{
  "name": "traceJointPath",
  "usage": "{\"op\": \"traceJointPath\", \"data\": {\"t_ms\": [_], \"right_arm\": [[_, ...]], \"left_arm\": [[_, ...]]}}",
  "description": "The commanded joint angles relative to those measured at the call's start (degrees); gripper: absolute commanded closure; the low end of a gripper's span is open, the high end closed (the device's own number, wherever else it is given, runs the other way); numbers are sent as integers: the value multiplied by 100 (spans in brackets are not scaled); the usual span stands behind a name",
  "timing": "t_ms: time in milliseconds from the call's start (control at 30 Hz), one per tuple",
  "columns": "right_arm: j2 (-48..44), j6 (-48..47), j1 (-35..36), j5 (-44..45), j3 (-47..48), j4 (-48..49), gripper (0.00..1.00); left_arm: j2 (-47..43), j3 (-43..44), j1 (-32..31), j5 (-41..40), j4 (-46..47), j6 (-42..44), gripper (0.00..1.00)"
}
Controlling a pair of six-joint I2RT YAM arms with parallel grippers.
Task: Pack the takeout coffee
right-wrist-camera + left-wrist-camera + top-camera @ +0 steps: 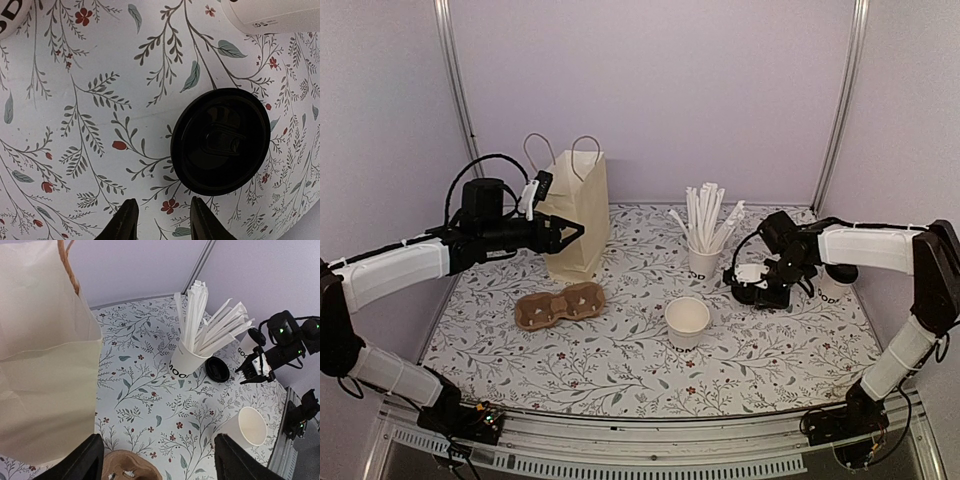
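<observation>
The takeout coffee [832, 290], a white cup with dark lettering and a black lid, stands at the far right, half hidden behind my right arm; in the left wrist view the coffee cup [246, 346] shows beside that arm. A loose black lid [220, 141] lies flat on the cloth next to the straw cup [703, 262]. My right gripper [162, 222] hovers just short of this lid, open, with only cloth between its fingers. My left gripper [570, 232] is open in the air beside the paper bag [575, 215], holding nothing.
An open white cup [687, 321] without a lid stands mid-table. A brown cardboard cup carrier [561, 304] lies in front of the bag. The floral cloth [620, 370] covers the table; purple walls close it in at the back and sides.
</observation>
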Motion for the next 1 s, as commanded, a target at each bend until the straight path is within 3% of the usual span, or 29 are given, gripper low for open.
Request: {"op": "traceJointPath", "data": {"t_ms": [0,467,767,967], "right_arm": [[315,-181,-90,-95,122,402,61],[983,-348,-104,207,201,952,65],[1141,-430,-104,451,55,1227,89],[941,-286,-102,334,15,815,95]], "left_arm": [[8,13,52,80,-11,-49,22],[16,23,54,137,-7,-31,22],[35,35,48,173,-9,-34,22],[-4,7,46,145,5,59,23]]}}
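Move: The black lid lies on the table about 6 cm ahead of the right hand, 3 cm to its left and 5 cm below. The straw cup stands roughly 11 cm ahead of the hand and 14 cm left. The open cup is about 7 cm back and 18 cm left, and the lidded cup some 6 cm ahead and 17 cm right. From the idle left hand the lid is about 36 cm right, 2 cm ahead and 23 cm lower. Down and forward in nearly equal parts, about 6 cm in all, the right hand sinks at a slant to the robot-side rim of the black lid, fingers pointing down and the wrist barely tilting. Over the last half, as it slows, the part-open fingers shut almost fully and pinch the rim, one finger inside the lid and one outside. ##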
